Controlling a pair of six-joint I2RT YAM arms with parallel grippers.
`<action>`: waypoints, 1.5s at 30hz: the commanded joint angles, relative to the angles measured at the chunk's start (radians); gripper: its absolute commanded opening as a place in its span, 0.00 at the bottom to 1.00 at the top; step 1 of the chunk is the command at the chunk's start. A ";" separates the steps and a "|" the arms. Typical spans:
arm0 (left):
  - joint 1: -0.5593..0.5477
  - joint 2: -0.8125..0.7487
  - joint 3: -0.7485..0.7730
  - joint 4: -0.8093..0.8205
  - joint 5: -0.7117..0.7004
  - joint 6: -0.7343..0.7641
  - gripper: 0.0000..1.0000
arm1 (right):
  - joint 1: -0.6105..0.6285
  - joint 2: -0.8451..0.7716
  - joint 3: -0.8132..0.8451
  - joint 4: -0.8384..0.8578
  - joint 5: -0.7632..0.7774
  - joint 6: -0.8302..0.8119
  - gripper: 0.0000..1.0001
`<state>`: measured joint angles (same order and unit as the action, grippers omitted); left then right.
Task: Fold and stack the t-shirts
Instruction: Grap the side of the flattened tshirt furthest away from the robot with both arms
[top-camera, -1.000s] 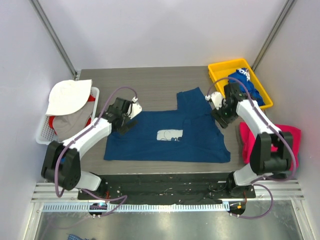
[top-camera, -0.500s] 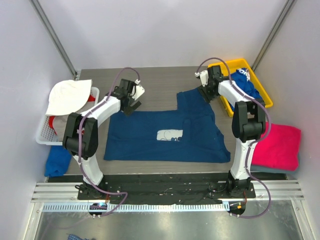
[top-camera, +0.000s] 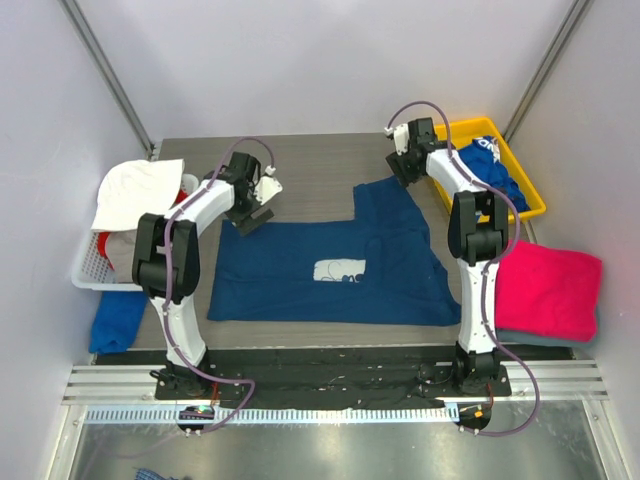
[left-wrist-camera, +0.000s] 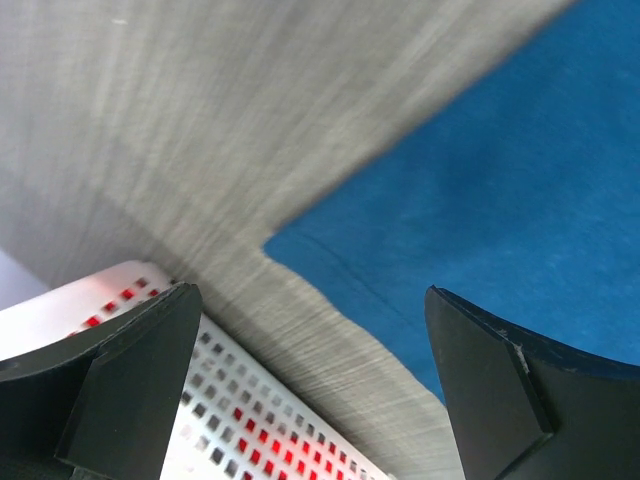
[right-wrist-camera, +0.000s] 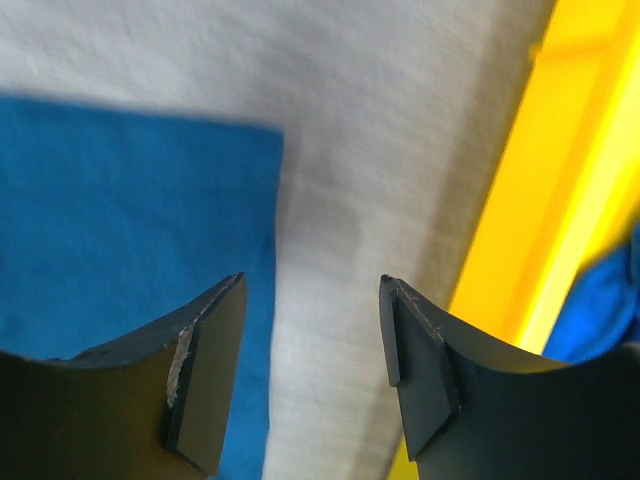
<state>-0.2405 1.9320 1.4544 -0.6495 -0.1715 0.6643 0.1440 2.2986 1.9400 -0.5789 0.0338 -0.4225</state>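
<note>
The navy t-shirt (top-camera: 330, 262) lies spread flat on the table, its white print (top-camera: 340, 270) facing up. My left gripper (top-camera: 250, 217) hovers open over the shirt's far-left corner (left-wrist-camera: 500, 200), its fingers (left-wrist-camera: 130, 385) straddling bare table and the basket's edge. At the shirt's far-right corner (right-wrist-camera: 130, 220) my right gripper (top-camera: 399, 176) stands open above bare table, empty. A folded magenta-pink t-shirt (top-camera: 548, 290) rests at the right edge. The royal-blue t-shirt (top-camera: 493, 168) sits bunched in the yellow bin (top-camera: 437, 139).
A white perforated basket (top-camera: 88, 268) holding a white garment (top-camera: 135, 188) and other clothes stands at the left, and shows close under the left gripper (left-wrist-camera: 260, 420). The yellow bin's wall (right-wrist-camera: 540, 200) is just right of the right gripper. Blue cloth (top-camera: 118, 318) lies front left.
Both arms swung toward the far side: the left gripper went to the shirt's far-left corner, the right to its far-right corner by the bin. The shirt has not moved.
</note>
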 joint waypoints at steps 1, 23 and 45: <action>0.006 0.004 0.031 -0.058 0.047 0.032 1.00 | 0.000 0.045 0.128 0.044 -0.084 0.048 0.63; 0.018 -0.022 0.038 -0.093 0.030 0.061 0.99 | 0.000 0.180 0.240 0.068 -0.179 0.130 0.49; 0.086 -0.030 0.007 -0.104 0.056 0.089 0.98 | -0.003 0.151 0.140 0.094 -0.199 0.123 0.01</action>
<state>-0.1867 1.9049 1.4239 -0.7269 -0.1467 0.7406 0.1440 2.4790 2.1189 -0.4992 -0.1703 -0.2886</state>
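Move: The shirt's far right corner, the sleeve end, lies about 4 cm ahead of the right hand, 5 cm to its left and 3 cm below. The yellow bin's middle is some 21 cm to this hand's right and 4 cm back, and the blue cloth in the bin is about 24 cm right and 5 cm back. From the left hand, the shirt's far left corner is roughly 3 cm ahead, 3 cm left and 4 cm down; the white basket's middle is around 29 cm left and 6 cm back. The right fingers pinch the far right corner of the blue shirt, closing from well open to shut, after that hand has slid some 6 cm forward and left over the corner, rolled its left side up about 15 degrees and sunk 2.5 cm onto the table. The left hand, wide open, eases back about 2 cm near the other far corner, then drifts 2 cm left. ##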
